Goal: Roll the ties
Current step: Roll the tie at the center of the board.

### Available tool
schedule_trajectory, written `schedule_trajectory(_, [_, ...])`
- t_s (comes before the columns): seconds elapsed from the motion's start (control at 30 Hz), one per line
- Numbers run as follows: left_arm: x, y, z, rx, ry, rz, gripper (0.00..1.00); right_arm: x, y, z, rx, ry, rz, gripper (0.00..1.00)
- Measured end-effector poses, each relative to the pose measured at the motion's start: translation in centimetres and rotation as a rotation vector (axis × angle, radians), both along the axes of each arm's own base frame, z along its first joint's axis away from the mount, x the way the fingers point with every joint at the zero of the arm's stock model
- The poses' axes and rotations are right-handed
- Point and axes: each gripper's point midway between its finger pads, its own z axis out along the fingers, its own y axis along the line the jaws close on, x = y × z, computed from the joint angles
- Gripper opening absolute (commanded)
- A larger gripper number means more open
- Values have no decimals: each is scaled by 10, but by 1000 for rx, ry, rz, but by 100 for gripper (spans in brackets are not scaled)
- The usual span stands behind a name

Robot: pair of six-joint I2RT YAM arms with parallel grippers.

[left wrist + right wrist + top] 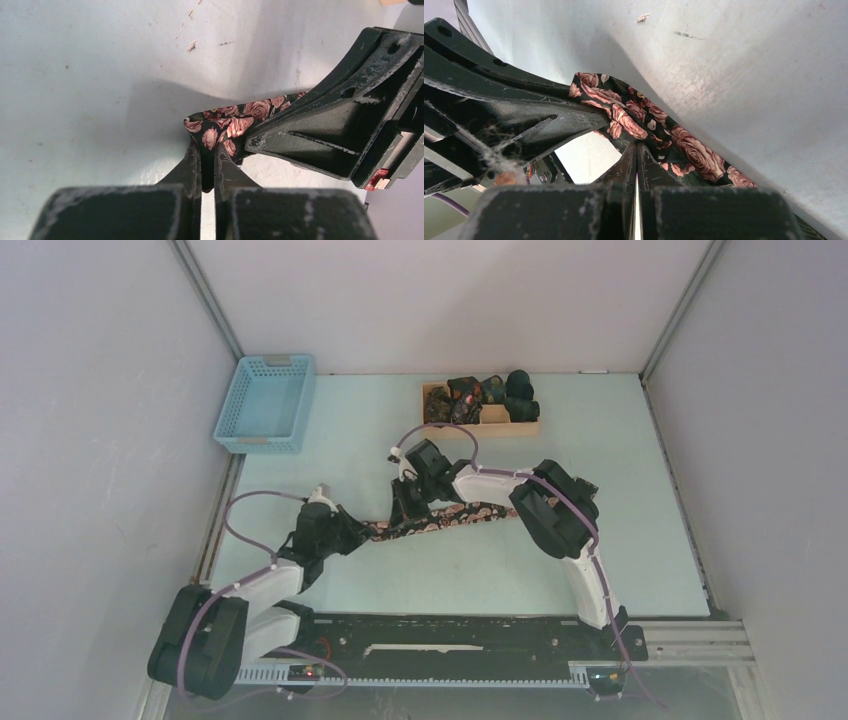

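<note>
A long dark tie (470, 512) with pink roses lies slanted across the middle of the pale table. My left gripper (362, 532) is shut on the tie's left end; the left wrist view shows the dark fabric (235, 122) pinched between my left gripper's (206, 147) fingers. My right gripper (405, 515) is just to the right, close against the left one, shut on the same tie. In the right wrist view my right gripper (636, 147) has its jaws pressed together at the tie's (694, 152) edge. Several small dark rolled ties (470, 392) sit at the back.
The rolled ties sit in a wooden tray (500, 427) at the back centre. A blue plastic basket (265, 405) stands at the back left. Grey walls close in the table on three sides. Each wrist view shows the other gripper's finger (340, 130) (514, 107) very near.
</note>
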Motion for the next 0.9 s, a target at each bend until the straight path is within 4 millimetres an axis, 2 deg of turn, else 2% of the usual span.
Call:
schedule_trajectory(0.17, [-2,5,12,45,-30,3,0,-1,7,4,-10,-7,1,0])
schedule_trajectory(0.4, [3,19,50,171,-101,31,0,0,37,21,13,-58,24,0])
schedule_trajectory(0.73, [-7,33,52,339,-32,9,0,-9,65,21,3,-59,62,0])
schedule_trajectory(0.9, [-8,31,59,408,-22,-26,0,-14,66,19,-5,-52,69,0])
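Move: The tie's folded left end is already pinched in the left fingers, just above the board. That fold lies roughly 5 cm to the left of the right hand and about 1 cm nearer, with the right fingers shut on the tie beside it. From the right hand, the tie's far tip lies some 40 cm right and 9 cm ahead, and the wooden box about 18 cm right and 24 cm ahead. The tie's folded end, still pinched by the left fingers, is lifted about 6 cm off the board and taken some 3 cm left, the left hand rolling about 25 degrees so that its left side rises. The right hand, its fingers still shut on the tie beside the fold, pulls leftward about 6.5 cm in the same direction, rising 2 cm on the way and easing slightly back, and closes up under the lifted fold. ##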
